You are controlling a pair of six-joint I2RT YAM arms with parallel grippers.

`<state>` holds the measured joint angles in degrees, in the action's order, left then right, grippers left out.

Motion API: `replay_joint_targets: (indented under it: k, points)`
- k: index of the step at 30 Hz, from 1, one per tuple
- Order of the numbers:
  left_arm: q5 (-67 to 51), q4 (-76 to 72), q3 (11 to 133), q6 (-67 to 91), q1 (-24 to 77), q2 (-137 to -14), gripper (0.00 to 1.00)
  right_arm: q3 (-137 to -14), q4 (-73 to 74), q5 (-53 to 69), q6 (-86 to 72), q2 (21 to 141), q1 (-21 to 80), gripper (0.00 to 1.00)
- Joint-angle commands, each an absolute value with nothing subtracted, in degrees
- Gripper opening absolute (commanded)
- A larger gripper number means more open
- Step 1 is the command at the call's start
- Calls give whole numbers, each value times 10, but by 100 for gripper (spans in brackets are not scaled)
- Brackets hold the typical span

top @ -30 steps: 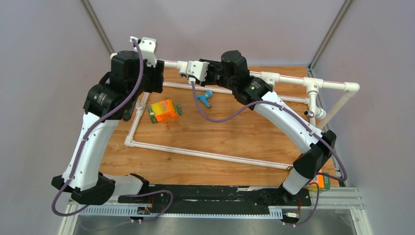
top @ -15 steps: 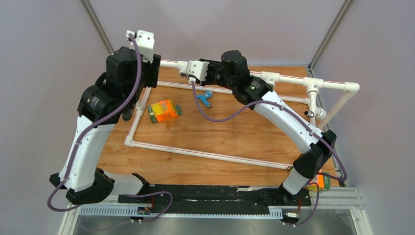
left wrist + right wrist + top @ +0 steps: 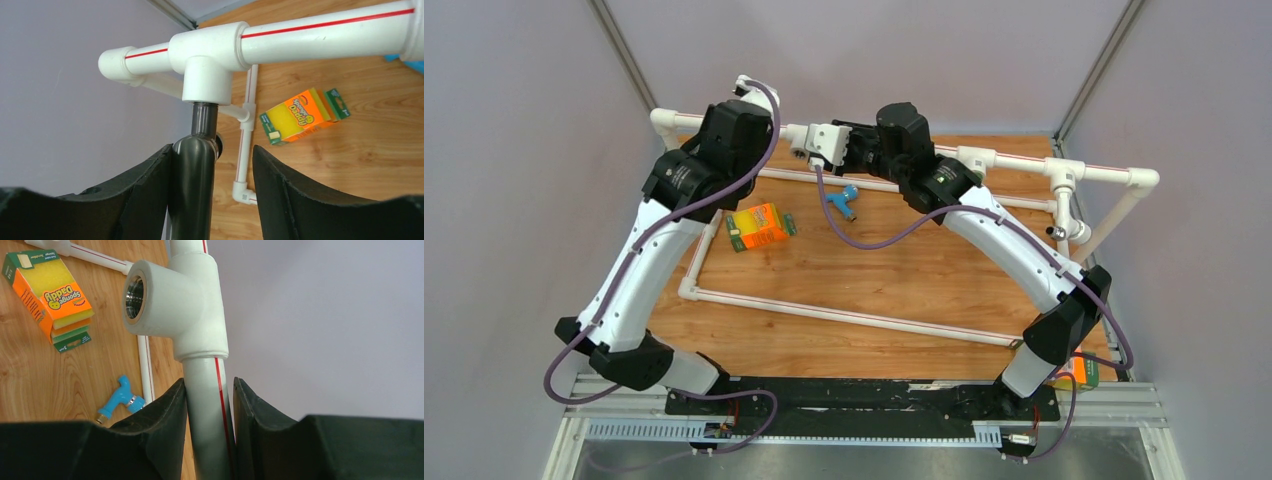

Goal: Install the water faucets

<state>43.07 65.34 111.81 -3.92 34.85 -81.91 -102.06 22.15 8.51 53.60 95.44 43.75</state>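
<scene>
A dark-brown tube faucet [image 3: 192, 190] hangs from the end tee socket [image 3: 207, 75] of the white pipe frame, its threaded neck entering the socket. My left gripper [image 3: 212, 150] stands open around this tube: one finger rests against it, the other is a clear gap away. My right gripper [image 3: 209, 382] is shut on the frame's top white pipe [image 3: 207, 405], just below an empty tee socket [image 3: 165, 300]. A small blue faucet [image 3: 844, 198] lies loose on the wooden board, also in the right wrist view [image 3: 117, 400].
An orange sponge box [image 3: 759, 226] lies on the board inside the white pipe frame [image 3: 844, 318]. The frame's raised top rail runs along the back to a corner post at the right [image 3: 1064, 190]. Grey walls close in both sides. A second orange box [image 3: 1081, 372] sits by the right arm's base.
My left arm has shifted slightly near the top rail's left end, its wrist turning. The right arm and the loose items have not moved.
</scene>
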Motion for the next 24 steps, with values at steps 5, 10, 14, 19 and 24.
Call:
replay_joint_targets:
  k: [5, 10, 14, 19, 24]
  points:
    - [509, 644, 1100, -110, 351, -842, 48, -993, 313, 141, 461, 996, 457, 0]
    - [541, 637, 1063, -146, 393, -843, 24, -998, 314, 141, 461, 1001, 457, 0]
    - [584, 632, 1046, -164, 439, -856, 10, -1001, 313, 143, 460, 1003, 458, 0]
    - [597, 621, 999, -188, 471, -849, 9, -998, 314, 140, 461, 1003, 457, 0]
    - [508, 624, 1022, -142, 484, -828, 31, -999, 313, 140, 461, 1004, 457, 0]
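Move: The black faucet body hangs almost between the left hand's open fingers, about 1 cm to their left at the same height. The white tee it screws into is roughly 7 cm ahead, 1 cm left and 3 cm above. The next tee stands about 4 cm ahead, 13 cm right and 3 cm up; the sponge box lies 3 cm back, 4 cm right, some 36 cm below. From the right hand, holding the pipe, the faucet body is about 17 cm left, 3 cm back and 2 cm lower. The left fingers shut on both sides of the faucet body just below its threaded neck, the hand first easing about 1.5 cm left to centre on it. Gripping it, the hand rolls some 20 degrees, left side rising (clockwise looking forward), in the sense that screws it into the tee, while drifting about a centimetre right and slightly down. The right hand keeps its hold on the pipe. ##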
